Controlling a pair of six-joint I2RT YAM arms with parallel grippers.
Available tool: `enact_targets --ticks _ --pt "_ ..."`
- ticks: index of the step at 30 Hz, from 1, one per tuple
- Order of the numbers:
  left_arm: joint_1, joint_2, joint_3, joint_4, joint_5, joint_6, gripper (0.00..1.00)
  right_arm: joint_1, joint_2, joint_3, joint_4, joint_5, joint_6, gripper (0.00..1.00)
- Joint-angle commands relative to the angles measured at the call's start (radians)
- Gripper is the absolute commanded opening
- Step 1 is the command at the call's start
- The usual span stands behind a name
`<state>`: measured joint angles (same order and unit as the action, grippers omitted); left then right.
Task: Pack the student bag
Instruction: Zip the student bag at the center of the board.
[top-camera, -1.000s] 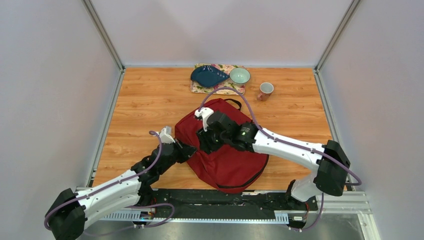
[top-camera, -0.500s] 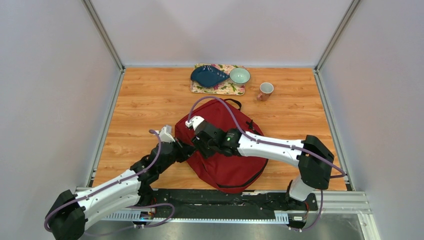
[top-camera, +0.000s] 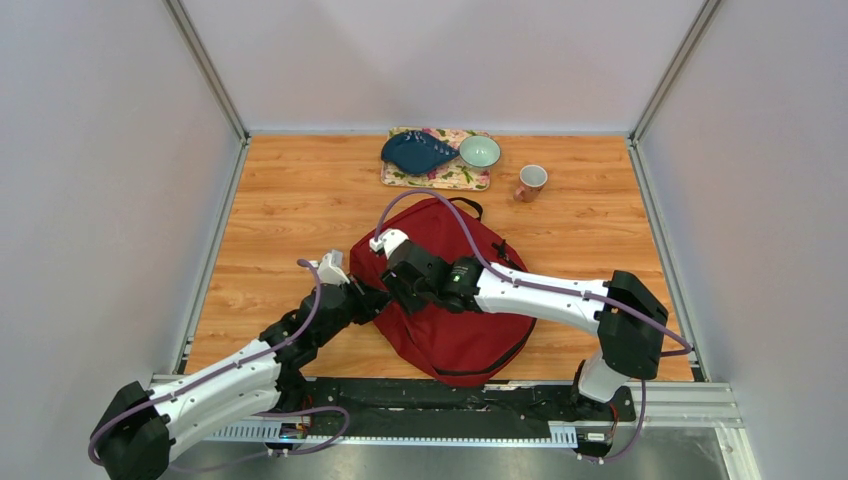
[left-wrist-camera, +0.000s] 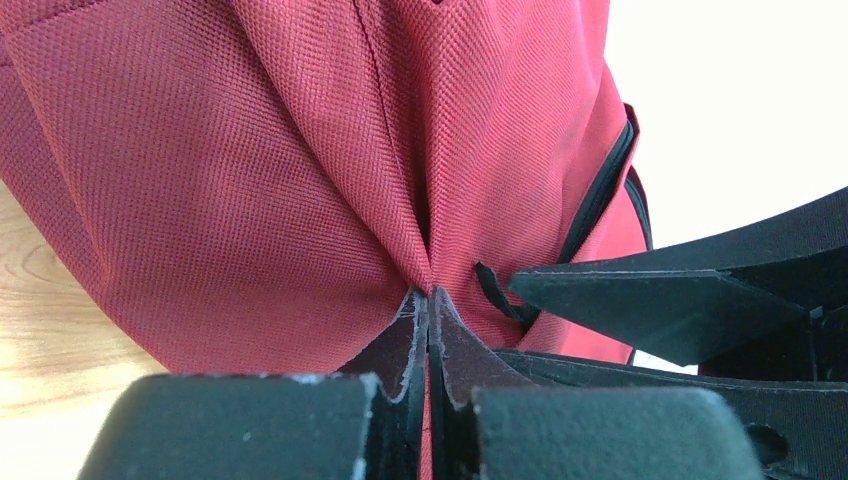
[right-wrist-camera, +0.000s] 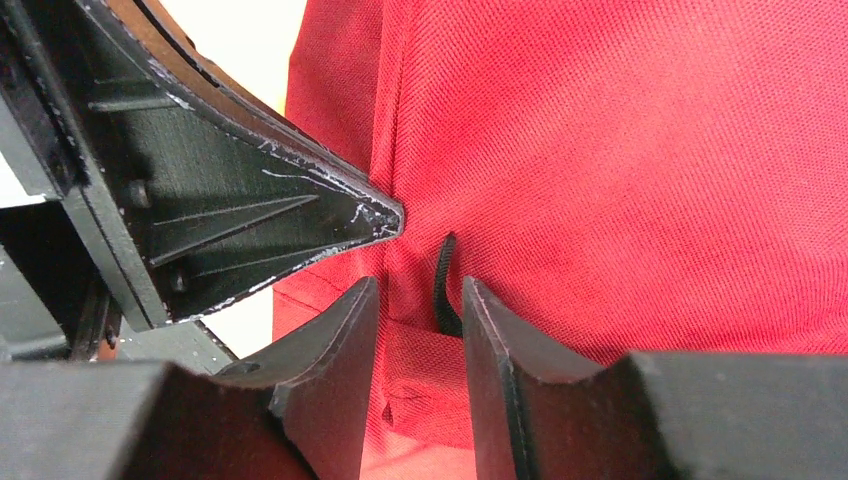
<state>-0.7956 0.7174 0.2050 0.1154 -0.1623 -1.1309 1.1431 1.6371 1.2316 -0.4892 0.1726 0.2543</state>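
Observation:
The student bag (top-camera: 470, 335), dark red with black zippers, lies flat in the middle of the wooden table. My left gripper (top-camera: 376, 300) is at its left edge, shut on a pinched fold of the red fabric (left-wrist-camera: 400, 190), which rises in a ridge from the fingertips (left-wrist-camera: 412, 310). My right gripper (top-camera: 396, 290) reaches over the bag from the right, just beside the left one. Its jaws (right-wrist-camera: 420, 292) stand open a little way apart, one on each side of a black zipper pull (right-wrist-camera: 445, 285) without touching it. The same pull (left-wrist-camera: 494, 290) shows in the left wrist view.
At the back of the table a floral tray (top-camera: 470, 181) carries a dark blue dish (top-camera: 415, 152) and a pale green bowl (top-camera: 480, 151). A mug (top-camera: 531, 181) stands to its right. Grey walls close in the left, right and back.
My right arm has come down a little over the bag, close to the left gripper, and its jaws have narrowed. The left gripper has stayed shut on the fabric.

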Motion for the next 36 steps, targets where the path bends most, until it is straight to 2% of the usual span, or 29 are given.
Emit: enact_targets --ticks 1,4,10,18,28,31,36 --pt "0.006 -0.021 0.014 0.059 0.012 0.006 0.00 0.000 -0.020 0.034 0.055 0.011 0.037 0.40" --pt "0.006 -0.030 0.010 0.056 0.004 0.005 0.00 0.000 0.007 0.063 0.009 0.077 0.048 0.40" --pt "0.009 -0.036 0.011 0.052 0.003 0.008 0.00 0.000 0.020 0.052 0.018 0.096 0.057 0.39" --pt "0.007 -0.036 0.010 0.052 0.006 0.005 0.00 -0.002 0.032 0.048 0.008 0.126 0.059 0.29" --pt "0.013 -0.035 0.001 0.072 0.009 0.003 0.00 0.001 0.027 0.011 0.009 0.070 0.053 0.28" --pt "0.013 -0.035 -0.001 0.078 0.012 0.002 0.00 0.001 0.036 0.011 0.004 0.088 0.057 0.25" --pt "0.013 -0.035 -0.006 0.087 0.026 -0.004 0.00 0.000 0.036 0.012 0.004 0.123 0.054 0.15"
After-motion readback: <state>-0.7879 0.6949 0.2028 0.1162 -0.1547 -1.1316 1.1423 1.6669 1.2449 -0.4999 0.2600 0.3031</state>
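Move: The black zipper pull stands almost between the right hand's parted fingertips, about 1 cm ahead, 1 cm right and 1 cm below their midpoint. The fold of red cloth is roughly 1 cm ahead and 1 cm left of that hand; the student bag's middle is some 7 cm right, 2 cm ahead and 5 cm below, its top handle some 20 cm ahead and 12 cm right. From the left hand the pull is level ahead, about 2 cm right and 1 cm down. Forward by a little over 1 cm, the right hand eases its fingertips to either side of the black zipper pull, first lifting slightly, then sinking about 1 cm and turning some 5 degrees clockwise. Its fingers narrow around the pull to under half their starting gap. The left hand keeps its pinch on the fold and rises only half a centimetre. ##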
